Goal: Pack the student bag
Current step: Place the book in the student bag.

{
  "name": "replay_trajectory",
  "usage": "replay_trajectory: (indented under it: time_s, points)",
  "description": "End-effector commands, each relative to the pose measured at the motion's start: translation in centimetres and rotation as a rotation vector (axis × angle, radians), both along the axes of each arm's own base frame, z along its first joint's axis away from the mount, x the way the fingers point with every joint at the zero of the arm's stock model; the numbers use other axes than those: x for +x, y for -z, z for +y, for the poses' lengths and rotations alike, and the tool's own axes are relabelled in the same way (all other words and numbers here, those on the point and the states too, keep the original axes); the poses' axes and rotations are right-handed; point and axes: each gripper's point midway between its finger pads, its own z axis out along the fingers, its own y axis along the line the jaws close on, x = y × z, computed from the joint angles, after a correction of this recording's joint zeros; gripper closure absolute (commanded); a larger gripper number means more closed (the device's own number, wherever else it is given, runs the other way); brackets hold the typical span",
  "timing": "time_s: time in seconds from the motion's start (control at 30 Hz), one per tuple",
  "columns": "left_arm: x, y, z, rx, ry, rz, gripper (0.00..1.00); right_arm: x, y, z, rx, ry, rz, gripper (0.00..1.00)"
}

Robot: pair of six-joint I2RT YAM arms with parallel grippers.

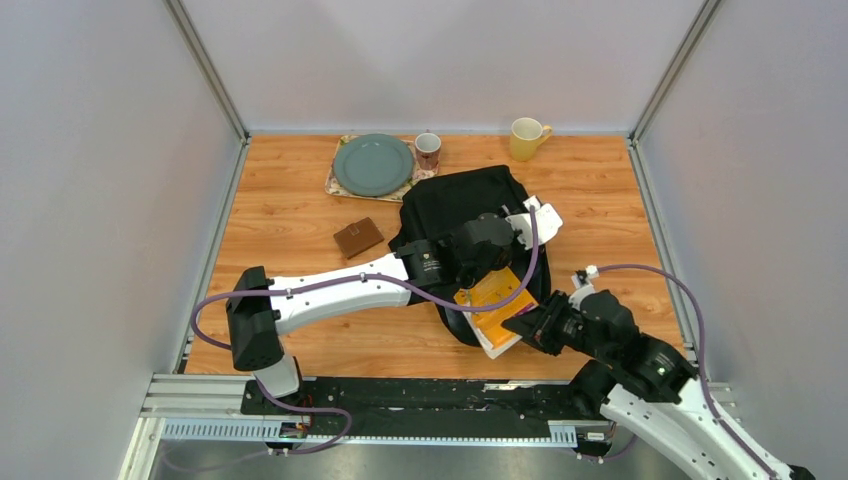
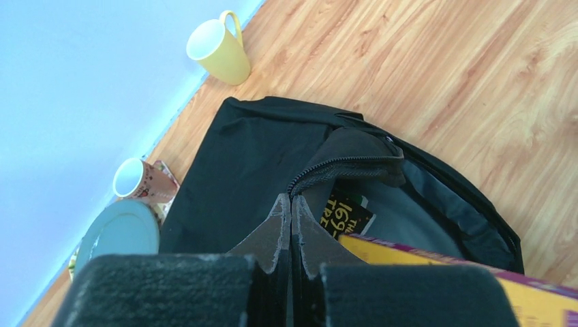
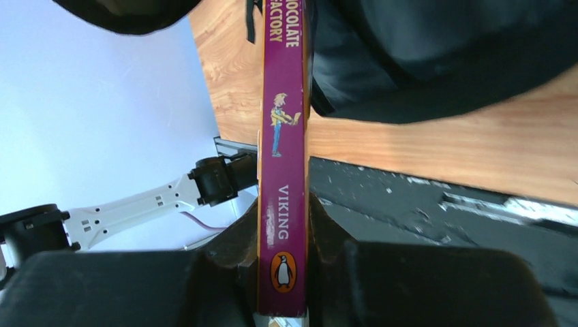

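The student bag (image 1: 455, 205), a big black backpack, lies in the middle of the table with its mouth towards the arms. My left gripper (image 2: 291, 202) is shut on the raised zipper edge (image 2: 344, 163) of the bag's mouth and holds it up. A black book with yellow letters (image 2: 345, 215) lies inside. My right gripper (image 3: 281, 204) is shut on a book with a purple spine (image 3: 281, 136) and a yellow cover (image 1: 492, 298). The book's far end pokes into the bag's mouth and its near end sticks out towards my right gripper (image 1: 524, 323).
A green plate (image 1: 372, 165) on a patterned mat, a patterned mug (image 1: 428, 150) and a yellow mug (image 1: 527, 138) stand along the back edge. A small brown flat item (image 1: 358, 237) lies left of the bag. Grey walls close in three sides.
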Motion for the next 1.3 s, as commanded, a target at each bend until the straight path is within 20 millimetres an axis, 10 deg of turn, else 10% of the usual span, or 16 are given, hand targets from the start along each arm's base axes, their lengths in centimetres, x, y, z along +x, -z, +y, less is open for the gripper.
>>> replay_trajectory:
  time_s: [0.0, 0.47, 0.9, 1.13, 1.27]
  points:
    - [-1.2, -6.3, 0.2, -0.167, 0.039, -0.025, 1.00, 3.7, -6.5, 3.9, 0.233, -0.006, -0.210, 1.00]
    - [-2.3, -6.2, 1.7, -0.207, 0.054, 0.016, 1.00, 12.6, -0.7, 2.3, 0.279, 0.367, -0.101, 1.00]
    - [-3.1, -4.2, 1.1, -0.216, 0.083, 0.085, 1.00, 21.5, 0.4, 3.8, 0.202, 0.509, -0.141, 0.96]
    - [-3.3, -2.4, 1.9, -0.186, 0.068, 0.111, 1.00, 20.3, 8.1, 2.4, 0.041, 0.444, 0.016, 0.62]
    - [-3.3, -2.4, 2.5, -0.207, 0.059, 0.103, 1.00, 18.1, 8.8, 0.9, -0.059, 0.384, 0.004, 0.51]
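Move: The right hand already grips the book by its spine; the bag's mouth, where the book goes, is about 16 cm ahead, 3 cm left and 8 cm below. The flap edge is roughly 20 cm ahead and 3 cm left, level in height; the black book in the bag is about 23 cm ahead, 5 cm left, 12 cm down. From the left hand, which pinches that flap, the mouth lies some 5 cm back, 1 cm left and 8 cm below. Right hand carries the book some 20 cm forward and down under the left-held flap and lets go. ##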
